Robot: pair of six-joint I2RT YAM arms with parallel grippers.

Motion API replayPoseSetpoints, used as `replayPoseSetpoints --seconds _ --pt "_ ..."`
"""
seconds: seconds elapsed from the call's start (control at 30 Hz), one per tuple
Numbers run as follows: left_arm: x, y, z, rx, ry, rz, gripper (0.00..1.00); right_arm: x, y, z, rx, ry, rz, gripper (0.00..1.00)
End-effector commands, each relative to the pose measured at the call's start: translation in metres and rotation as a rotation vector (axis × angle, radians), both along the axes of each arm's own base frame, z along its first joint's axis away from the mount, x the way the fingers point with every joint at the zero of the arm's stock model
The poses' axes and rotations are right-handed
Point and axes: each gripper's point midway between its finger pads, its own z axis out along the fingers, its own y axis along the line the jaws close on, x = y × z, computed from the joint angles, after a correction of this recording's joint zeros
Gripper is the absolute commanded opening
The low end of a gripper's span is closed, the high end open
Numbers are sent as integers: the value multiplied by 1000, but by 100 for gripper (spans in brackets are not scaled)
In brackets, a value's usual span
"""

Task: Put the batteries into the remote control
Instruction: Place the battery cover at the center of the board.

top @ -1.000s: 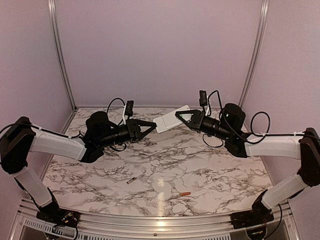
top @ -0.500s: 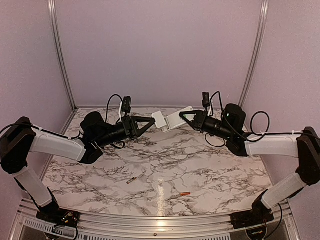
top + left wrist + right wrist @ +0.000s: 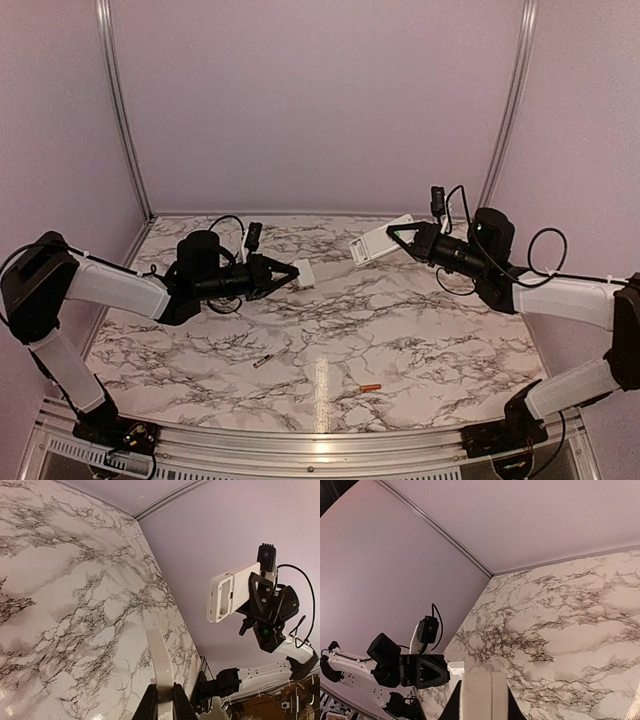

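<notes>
My right gripper [image 3: 395,237] is shut on the white remote control [image 3: 374,242] and holds it in the air over the back right of the table. In the left wrist view the remote control [image 3: 241,587] shows an open battery bay [image 3: 225,598] at its end. A small white cover plate [image 3: 304,273] sits in my shut left gripper [image 3: 291,272], well above the table at centre left. That cover [image 3: 161,662] is thin and slightly curved. Both batteries lie on the marble near the front: a brass-coloured one [image 3: 262,361] and an orange-red one [image 3: 370,387].
The marble table [image 3: 420,340] is walled by plain lilac panels with aluminium posts [image 3: 120,110] at the back corners. Black cables loop off both wrists. A metal rail [image 3: 320,442] runs along the near edge between the arm bases.
The grippers have drawn apart. The left one moved left and down with the cover plate, now separate from the remote. The right one carried the remote to the right.
</notes>
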Motion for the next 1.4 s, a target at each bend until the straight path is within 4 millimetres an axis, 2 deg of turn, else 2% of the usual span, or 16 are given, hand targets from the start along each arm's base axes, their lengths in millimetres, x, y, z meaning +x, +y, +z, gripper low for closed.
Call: replayPoseSetpoints --seconds 0.0,0.17,0.67,0.77,0.9,1.1,1.23,1.3,1.37 --pt "-11 7 -70 162 138 -29 0 -10 1 -3 -50 -23 51 0" --pt "-14 9 -99 202 211 -41 0 -14 3 -12 -55 -5 77 0" --pt "-5 20 -157 228 351 -21 0 -21 11 -22 -32 29 150 0" --pt "-4 27 -164 260 365 3 7 -23 14 -23 -25 32 168 0" --pt "-4 38 -168 316 370 38 25 -24 15 -24 -27 30 182 0" --pt "-2 56 -167 420 346 97 45 -29 18 -26 -26 35 220 0" --pt "2 70 -152 462 280 149 54 -34 22 -31 -35 50 266 0" --pt "6 72 -124 447 185 158 58 -37 24 -35 -44 64 293 0" --pt "3 65 -92 403 72 122 62 -42 27 -38 -43 76 333 0"
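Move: The left hand still holds the battery cover; the bare spot on the board where it goes lies nearly straight below, about 18 cm down. One battery lies roughly 9 cm back and 7 cm left of that spot, the orange battery some 16 cm back and 17 cm right of it. The remote control, in the right hand, is about 16 cm right of the left hand, 3 cm farther out and 6 cm higher. From the right hand the spot is some 20 cm left, 4 cm back, 25 cm down. Left lowers the battery cover about 15 cm onto the board, releases, retreats left; right eases the remote down. ##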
